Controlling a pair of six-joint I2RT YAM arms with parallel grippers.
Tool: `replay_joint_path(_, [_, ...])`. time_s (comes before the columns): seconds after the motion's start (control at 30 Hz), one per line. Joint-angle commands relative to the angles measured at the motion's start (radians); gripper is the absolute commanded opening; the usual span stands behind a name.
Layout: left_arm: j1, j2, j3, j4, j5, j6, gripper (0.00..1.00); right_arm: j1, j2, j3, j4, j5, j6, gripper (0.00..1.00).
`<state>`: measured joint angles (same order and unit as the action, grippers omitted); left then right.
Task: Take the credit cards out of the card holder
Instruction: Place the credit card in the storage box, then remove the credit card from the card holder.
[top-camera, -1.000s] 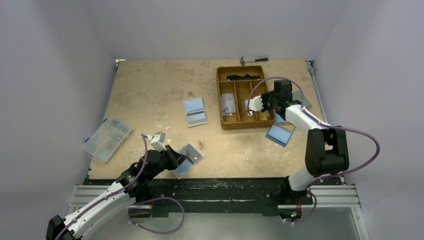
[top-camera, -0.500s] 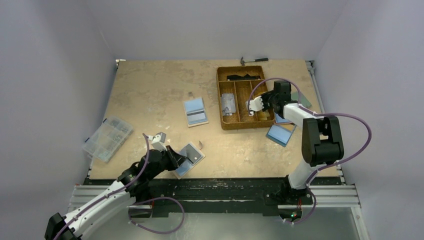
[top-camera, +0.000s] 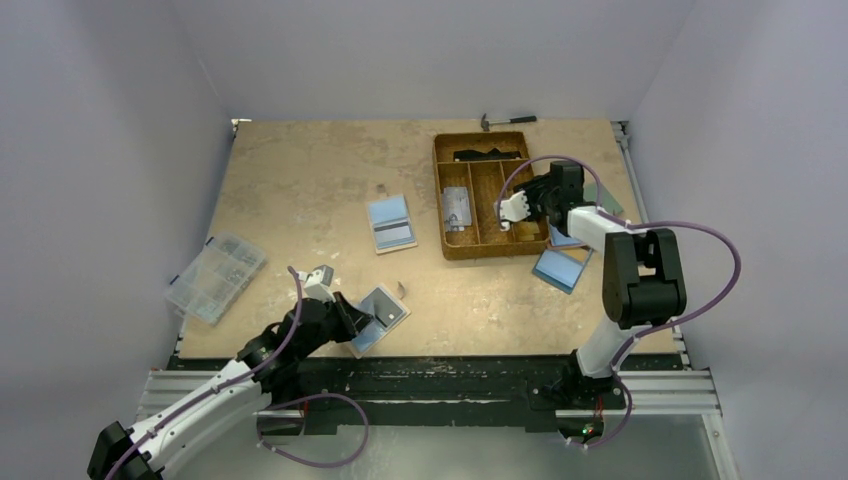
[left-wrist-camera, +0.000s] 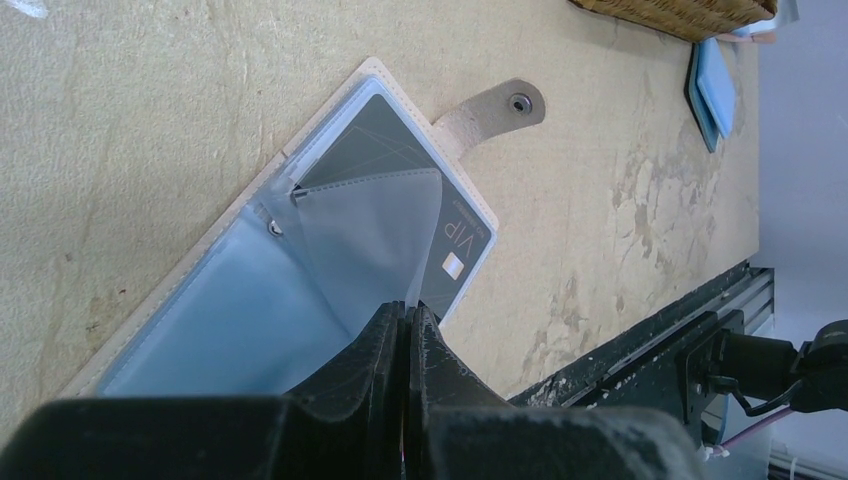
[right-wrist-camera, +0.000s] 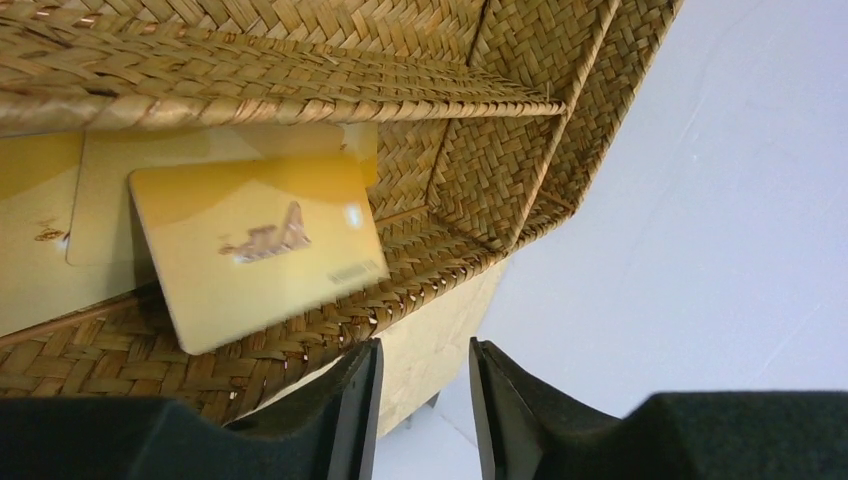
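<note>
The tan card holder lies open near the table's front edge. In the left wrist view the card holder shows clear sleeves over a light blue face, and a dark "VIP" credit card sits in its right half. My left gripper is shut on a lifted clear sleeve flap. My right gripper stands open and empty over the woven tray. A gold card lies blurred in the tray beside other gold cards.
A clear organiser box stands at the left edge. An open blue and grey flat holder lies mid-table, another blue one right of the tray. A hammer lies at the back. The black front rail runs close by.
My right gripper has opened over the tray, and the gold card lies loose below it. The left arm and the card holder have hardly moved.
</note>
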<state>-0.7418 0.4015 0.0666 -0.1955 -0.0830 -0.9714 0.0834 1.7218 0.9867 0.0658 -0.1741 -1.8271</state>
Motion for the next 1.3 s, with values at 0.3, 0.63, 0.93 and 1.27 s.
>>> replay_joint_path(0.3, [0.001,-0.028,0.013,0.04,0.033,0.028,0.0,-0.031,-0.195,0.023,-0.115,-0.063,0.045,0.48])
replay_joint_path(0.63, [0.001,0.075,-0.001,0.282,0.179,0.068,0.0,0.008,-0.479,0.099,-0.672,-0.54,0.562,0.76])
replay_joint_path(0.93, [0.002,0.384,0.078,0.538,0.28,0.098,0.0,0.261,-0.457,0.032,-0.718,-0.911,0.98,0.77])
replay_joint_path(1.27, [-0.002,0.752,0.231,0.842,0.399,0.069,0.0,0.295,-0.424,-0.038,-0.565,-0.892,1.227,0.73])
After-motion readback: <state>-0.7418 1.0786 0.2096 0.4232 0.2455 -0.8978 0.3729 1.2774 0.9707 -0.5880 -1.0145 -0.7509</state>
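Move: The dark VIP credit card in the card holder lies about 31 cm back and 37 cm to the left of my right hand, some 9 cm lower. The storage box is centred about 14 cm to that hand's left and 3 cm back; a blue holder lies 21 cm straight back. From my left hand, already pinching the clear pocket, the VIP card is about 4 cm ahead and 3 cm right, and the second card holder 21 cm ahead and 5 cm right. I lift my open right hand some 12 cm clear of the storage box, then sweep it back about 26 cm and left about 20 cm, sinking a little late on, opening the fingers wider and swinging them to point left towards the VIP card. My left hand keeps its pinch on the clear pocket and drags the holder right about 8 cm to meet it, turning clockwise some 20 degrees and rising slightly. ##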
